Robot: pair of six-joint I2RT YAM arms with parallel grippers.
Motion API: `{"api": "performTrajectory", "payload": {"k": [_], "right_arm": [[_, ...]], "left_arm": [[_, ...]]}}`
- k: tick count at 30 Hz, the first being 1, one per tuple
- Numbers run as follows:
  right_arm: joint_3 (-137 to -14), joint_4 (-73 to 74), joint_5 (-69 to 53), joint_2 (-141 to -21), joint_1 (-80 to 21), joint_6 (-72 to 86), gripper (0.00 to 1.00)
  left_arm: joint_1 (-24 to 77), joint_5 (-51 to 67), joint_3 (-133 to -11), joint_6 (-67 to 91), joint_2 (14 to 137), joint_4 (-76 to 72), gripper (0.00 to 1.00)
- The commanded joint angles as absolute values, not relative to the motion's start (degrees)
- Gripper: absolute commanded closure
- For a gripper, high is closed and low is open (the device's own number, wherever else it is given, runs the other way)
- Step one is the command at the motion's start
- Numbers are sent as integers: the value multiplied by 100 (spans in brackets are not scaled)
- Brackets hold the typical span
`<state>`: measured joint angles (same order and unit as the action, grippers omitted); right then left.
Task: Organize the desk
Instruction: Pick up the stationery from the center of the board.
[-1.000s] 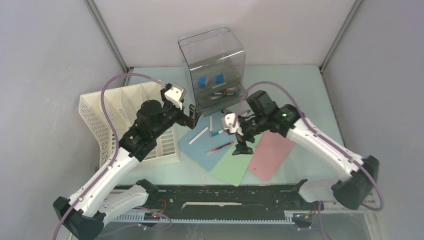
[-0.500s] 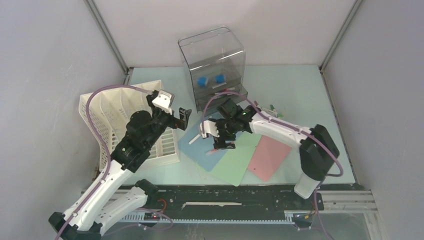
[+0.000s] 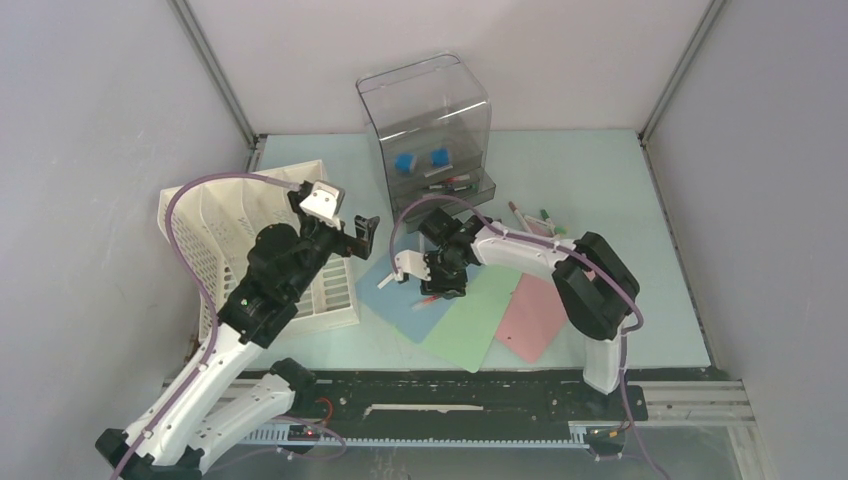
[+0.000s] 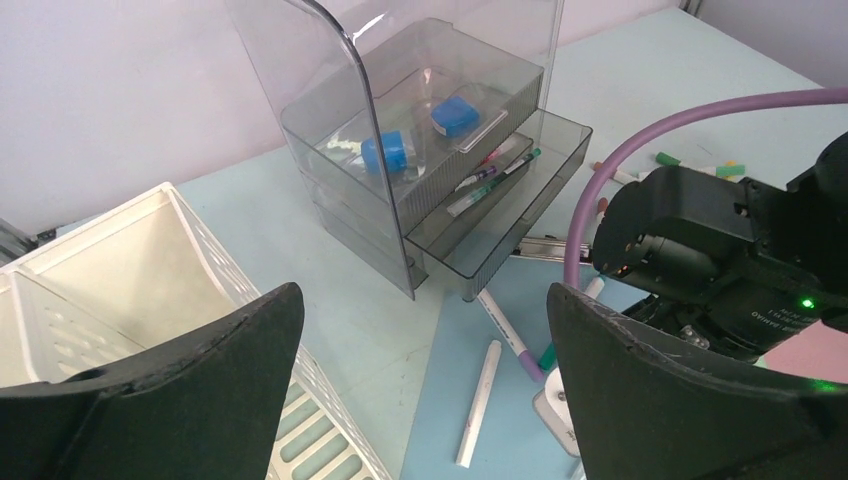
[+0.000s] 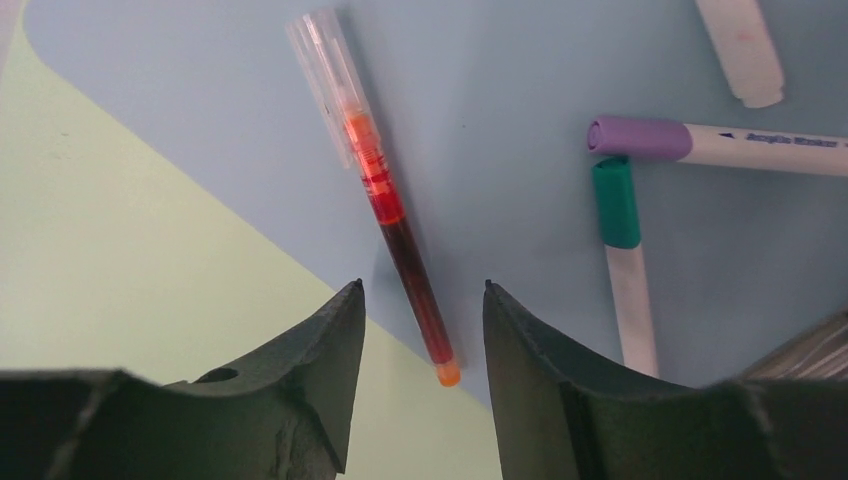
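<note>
The desk [image 3: 600, 180] is a pale mint-green top with blue [image 3: 398, 300], green [image 3: 470, 322] and pink [image 3: 535, 315] sheets at its middle. A red pen [image 5: 385, 195] with a clear cap lies on the blue sheet. My right gripper [image 5: 424, 290] points down over it. Its fingers stand on either side of the pen's orange end, with a gap on both sides. My left gripper [image 4: 425, 300] hovers wide open and holds nothing, between the white file rack [image 3: 215, 235] and the clear drawer box [image 3: 425, 120].
A white stick [image 4: 480, 400], a purple-capped marker [image 5: 700, 140] and a green-capped marker [image 5: 620, 230] lie on the blue sheet near the red pen. The box's lower drawer [image 4: 500, 195] is pulled out with pens inside. More markers [image 3: 530, 215] lie right of the box.
My right arm swung left and came down over the red pen, and its jaws narrowed around it. My left gripper drew back a little from the drawer box, still open.
</note>
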<state>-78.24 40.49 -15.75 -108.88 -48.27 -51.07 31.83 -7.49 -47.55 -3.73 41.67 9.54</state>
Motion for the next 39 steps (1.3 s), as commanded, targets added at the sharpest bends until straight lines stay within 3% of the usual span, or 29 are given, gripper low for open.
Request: {"api": "performTrajectory", "payload": {"k": [1,14,16,18,19,39], "right_arm": [[-8034,4112,-1276,-11083,-4976,-5071,47],[-8036,4158,-1112,-11300,-5079,-5088,74],[-8086,4220,-1105,-11332,-5095,-5089,83],[-8198,4345,-1101,-11396,-5098,-5038,99],[-8263,4410,-1087,-11450,-5098,-5002,100],[-8401,5007,-1424,-10431,-4971,-5446,100]], "left_arm": [[3158,-868,-4737,-527,4070,776,0],[3155,-859,-4729,-545,4075,773,0],[3159,-861,-4729,-545,4068,773,0],[3159,-861,-4729,-545,4072,773,0],[3157,-855,-4729,-549,4077,773,0],[3139,-432,-5046,391,4134,392,0]]}}
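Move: The red pen lies just under the right hand's half-open fingers, about 2 cm down, its dark end between them and its middle roughly 4 cm to the left and 1 cm back. The teal marker is some 7 cm ahead and 1 cm left, the purple marker about 10 cm ahead and 8 cm left, the white marker about 6 cm ahead and 14 cm left. From the left hand, the red pen is some 15 cm right, 6 cm back and 30 cm below. The red pen is pinched near its dark end: the right hand sinks about 2 cm onto it, its fingers steepening slightly towards straight down, and closes them fully from half open. It keeps hold low over the blue board, eases back about 1 cm, then starts straight up, rising some 3 cm from its lowest point with the grip kept. ##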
